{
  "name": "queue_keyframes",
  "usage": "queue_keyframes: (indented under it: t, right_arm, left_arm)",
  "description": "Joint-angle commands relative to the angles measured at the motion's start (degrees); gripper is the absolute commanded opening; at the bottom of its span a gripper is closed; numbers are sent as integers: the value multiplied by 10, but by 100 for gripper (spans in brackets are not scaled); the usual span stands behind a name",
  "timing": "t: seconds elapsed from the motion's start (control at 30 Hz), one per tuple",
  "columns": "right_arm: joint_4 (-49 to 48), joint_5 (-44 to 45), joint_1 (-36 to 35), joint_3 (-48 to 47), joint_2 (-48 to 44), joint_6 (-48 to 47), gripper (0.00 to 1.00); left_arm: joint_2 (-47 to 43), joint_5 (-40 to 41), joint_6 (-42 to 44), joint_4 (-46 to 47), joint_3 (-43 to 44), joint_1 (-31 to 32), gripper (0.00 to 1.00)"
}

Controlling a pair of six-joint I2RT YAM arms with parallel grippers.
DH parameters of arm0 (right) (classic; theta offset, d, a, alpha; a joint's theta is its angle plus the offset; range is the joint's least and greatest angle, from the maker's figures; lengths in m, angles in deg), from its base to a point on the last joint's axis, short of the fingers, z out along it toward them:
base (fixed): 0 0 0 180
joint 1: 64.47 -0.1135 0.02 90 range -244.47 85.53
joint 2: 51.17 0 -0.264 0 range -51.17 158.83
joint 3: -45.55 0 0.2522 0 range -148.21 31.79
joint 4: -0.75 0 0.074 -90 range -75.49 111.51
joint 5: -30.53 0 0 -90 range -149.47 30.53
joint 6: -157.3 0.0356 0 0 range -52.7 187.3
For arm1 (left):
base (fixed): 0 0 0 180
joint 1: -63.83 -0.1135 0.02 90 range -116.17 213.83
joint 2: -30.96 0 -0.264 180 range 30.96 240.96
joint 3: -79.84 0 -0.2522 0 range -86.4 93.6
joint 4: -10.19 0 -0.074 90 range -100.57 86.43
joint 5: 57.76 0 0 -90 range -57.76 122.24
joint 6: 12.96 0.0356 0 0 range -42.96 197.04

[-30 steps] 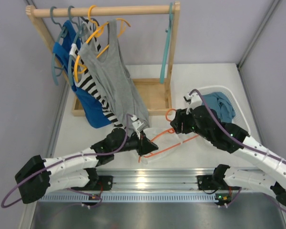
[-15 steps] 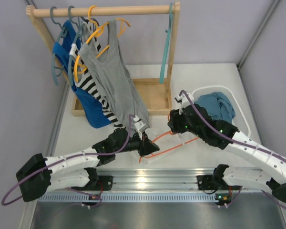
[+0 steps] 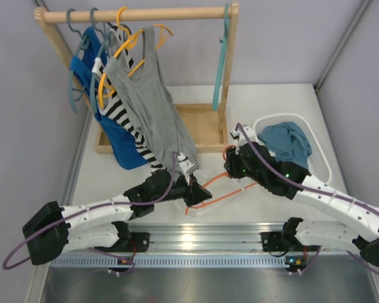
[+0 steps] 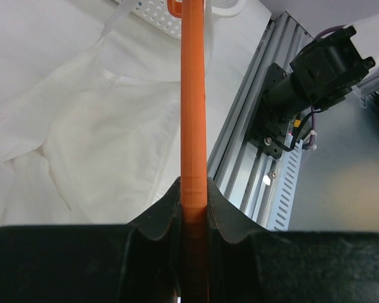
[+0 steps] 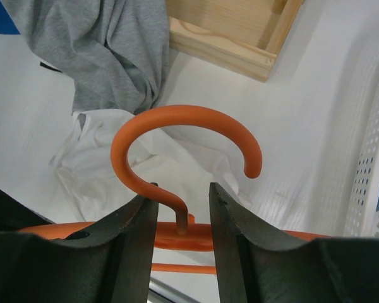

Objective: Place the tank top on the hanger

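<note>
The orange hanger (image 3: 220, 188) lies low over the table between the two arms. My left gripper (image 3: 199, 194) is shut on one of its arms; in the left wrist view the orange bar (image 4: 192, 95) runs straight out from between the pinched jaws (image 4: 192, 189). My right gripper (image 3: 231, 165) is at the hook end, open. In the right wrist view its fingers stand either side of the hook's neck (image 5: 177, 214), the left one close against it, a gap on the right. The white tank top (image 5: 107, 170) lies crumpled on the table under the hanger (image 4: 82, 145).
A wooden rack (image 3: 136, 14) at the back carries a grey tank top (image 3: 148, 101), a striped and a blue garment, and a teal hanger (image 3: 221, 63). A white basket (image 3: 321, 158) with a teal garment (image 3: 287, 140) sits right. An aluminium rail (image 3: 196, 237) runs along the near edge.
My right gripper has moved left and down onto the hook end of the hanger, and its jaws have narrowed around the hook's neck. The left gripper has kept its hold and place.
</note>
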Motion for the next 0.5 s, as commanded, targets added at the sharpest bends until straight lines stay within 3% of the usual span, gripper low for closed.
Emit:
queue_keyframes:
  t: [0.0,0.2,0.27,0.37,0.4,0.47]
  right_arm:
    - [-32,37,-10,12,-6,15,38]
    - [-48,60,-13,25,-9,24,36]
    - [-50,66,-14,24,-7,27,30]
    - [-47,77,-17,23,-1,32,11]
    - [-47,84,-18,23,-1,34,0]
    - [-44,90,-20,23,1,35,0]
  left_arm:
    - [0,13,10,45,26,6,0]
    - [10,12,10,50,27,8,0]
    - [10,13,9,51,26,8,0]
    - [14,15,8,54,28,8,0]
    - [18,16,6,53,29,8,0]
    - [24,20,4,50,34,8,0]
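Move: The orange hanger's neck is right at my open right fingertips, about 1 cm below and 1 cm to the right of them. From that hand the white tank top is some 8 cm left, 5 cm back and 18 cm down on the table; the basket's middle is roughly 28 cm right and 9 cm ahead. My left hand, already holding the hanger's near arm, has the neck about 8 cm ahead, 13 cm right and 4 cm up. I close my right fingers from about a third open to nearly shut, pinching the hanger's neck just under the hook, after easing that hand down about 1 cm and slightly right, with a clockwise turn of some 5 degrees. My left hand keeps its grip on the hanger's arm almost in place. ##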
